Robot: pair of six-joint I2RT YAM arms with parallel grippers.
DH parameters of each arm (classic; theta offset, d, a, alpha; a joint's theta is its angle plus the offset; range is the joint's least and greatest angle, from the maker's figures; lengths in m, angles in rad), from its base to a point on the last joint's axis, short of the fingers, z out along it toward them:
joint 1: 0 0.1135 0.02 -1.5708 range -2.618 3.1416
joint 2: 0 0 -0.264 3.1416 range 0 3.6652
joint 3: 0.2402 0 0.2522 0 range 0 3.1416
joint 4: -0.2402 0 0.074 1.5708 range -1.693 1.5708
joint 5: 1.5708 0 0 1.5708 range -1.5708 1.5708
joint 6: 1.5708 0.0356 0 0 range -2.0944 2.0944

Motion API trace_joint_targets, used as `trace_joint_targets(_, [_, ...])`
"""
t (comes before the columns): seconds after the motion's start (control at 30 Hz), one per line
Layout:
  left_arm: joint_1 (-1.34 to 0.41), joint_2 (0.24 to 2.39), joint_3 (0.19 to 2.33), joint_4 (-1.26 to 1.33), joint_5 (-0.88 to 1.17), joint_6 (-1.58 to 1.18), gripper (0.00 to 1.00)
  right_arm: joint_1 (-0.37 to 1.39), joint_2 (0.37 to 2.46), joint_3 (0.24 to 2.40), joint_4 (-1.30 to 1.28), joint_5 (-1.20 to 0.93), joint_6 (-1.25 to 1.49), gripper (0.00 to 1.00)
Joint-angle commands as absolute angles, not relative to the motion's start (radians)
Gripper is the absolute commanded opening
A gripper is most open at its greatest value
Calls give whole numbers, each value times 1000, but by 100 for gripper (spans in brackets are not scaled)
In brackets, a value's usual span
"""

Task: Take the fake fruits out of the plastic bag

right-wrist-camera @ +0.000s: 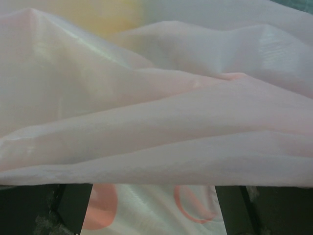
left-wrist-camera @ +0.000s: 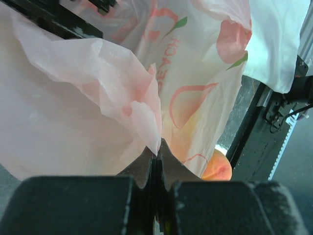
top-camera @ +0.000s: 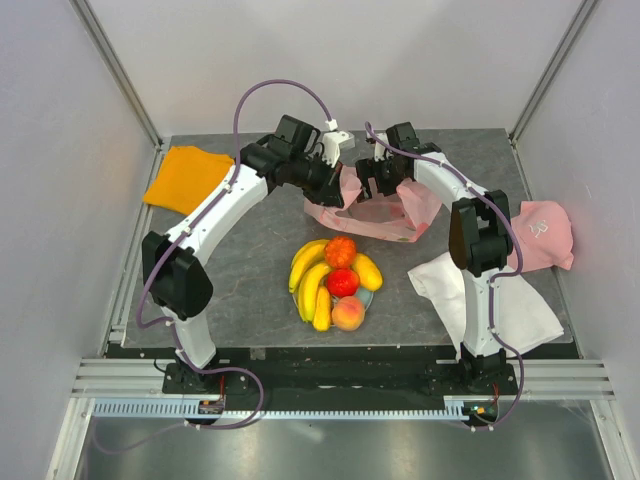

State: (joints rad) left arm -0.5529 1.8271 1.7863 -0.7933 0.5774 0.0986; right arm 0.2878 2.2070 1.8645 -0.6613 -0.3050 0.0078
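Observation:
The fake fruits [top-camera: 338, 282] lie heaped on the table's middle, outside the bag: a yellow banana bunch [top-camera: 308, 280], an orange piece [top-camera: 340, 250], a red one [top-camera: 343, 282], a peach one [top-camera: 348, 314] and a yellow one [top-camera: 368, 270]. Behind them the pink plastic bag [top-camera: 375, 215] sags between both grippers. My left gripper [top-camera: 335, 190] is shut on a fold of the bag [left-wrist-camera: 157, 149]; the peach fruit [left-wrist-camera: 217, 166] shows past it. My right gripper [right-wrist-camera: 154, 191] stands open, its fingers [right-wrist-camera: 73, 208] wide apart, with bag film [right-wrist-camera: 156, 122] draped over them.
An orange cloth [top-camera: 187, 177] lies at the back left. A white cloth [top-camera: 485, 295] covers the near right, with a pink cap [top-camera: 545, 232] beyond it. Frame posts and white walls close in the table on three sides.

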Motion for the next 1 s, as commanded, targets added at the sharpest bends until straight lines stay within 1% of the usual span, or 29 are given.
trace_joint_targets(0.0, [-519, 1813, 1865, -802, 587, 78, 2, 256, 2143, 1822, -629, -302, 34, 98])
trace_joint_targets(0.07, [-509, 1812, 1864, -802, 603, 72, 2, 258, 2108, 1792, -592, -362, 57, 98])
trace_joint_targets(0.17, [-508, 1812, 1847, -804, 626, 69, 2, 270, 2088, 1787, -574, -391, 81, 98])
trace_joint_targets(0.2, [-508, 1809, 1844, -805, 624, 69, 13, 271, 2086, 1784, -581, -390, 86, 98])
trace_joint_targets(0.23, [-505, 1807, 1839, -807, 623, 77, 19, 272, 2076, 1778, -586, -382, 89, 98])
trace_joint_targets(0.27, [-500, 1802, 1838, -810, 621, 83, 28, 270, 2068, 1770, -589, -371, 86, 98])
trace_joint_targets(0.3, [-497, 1801, 1838, -816, 614, 97, 43, 270, 2059, 1749, -592, -374, 83, 98])
trace_joint_targets(0.37, [-468, 1799, 1856, -830, 617, 104, 53, 272, 2036, 1730, -592, -383, 80, 98])
trace_joint_targets(0.47, [-396, 1790, 1928, -841, 656, 80, 62, 272, 2022, 1712, -594, -393, 92, 98])
trace_joint_targets(0.5, [-376, 1790, 1946, -825, 658, 55, 69, 272, 2020, 1710, -594, -391, 94, 98])
trace_joint_targets(0.53, [-335, 1795, 1974, -813, 635, 39, 73, 273, 2020, 1709, -592, -393, 95, 98])
trace_joint_targets(0.63, [-257, 1866, 2014, -795, 562, -17, 75, 275, 2014, 1709, -592, -399, 100, 98])
trace_joint_targets(0.77, [-227, 2011, 2065, -801, 538, -18, 77, 281, 2005, 1715, -594, -407, 101, 98])
trace_joint_targets(0.87, [-218, 2126, 2118, -810, 619, -57, 78, 287, 2002, 1723, -598, -408, 95, 98])
trace_joint_targets(0.97, [-221, 2181, 2154, -811, 716, -69, 79, 291, 1997, 1726, -600, -410, 95, 98])
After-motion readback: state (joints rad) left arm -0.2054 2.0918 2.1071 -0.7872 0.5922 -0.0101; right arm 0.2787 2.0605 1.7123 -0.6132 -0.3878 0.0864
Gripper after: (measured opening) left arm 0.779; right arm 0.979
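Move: The left hand keeps the plastic bag's near-left rim pinched high up. The bag's middle lies about 12 cm ahead, 10 cm to the right and 18 cm below; the yellow fruit inside lies some 20 cm ahead, nearly in line sideways and 20 cm down. The fruit plate is about 15 cm back, 2 cm left and 20 cm down. From the right hand, wide open in the bag, the yellow fruit lies about 6 cm ahead, 6 cm left and 4 cm lower. The left fingers let go of the bag rim, opening wide after a small lift, and the hand then sweeps about 15 cm forward and 11 cm left to beside the bag's far-left side, arching up and sinking again while turning some 25 degrees counter-clockwise. The right hand, still wide open under the film, dips slightly, then eases back and up about 3 cm each. ##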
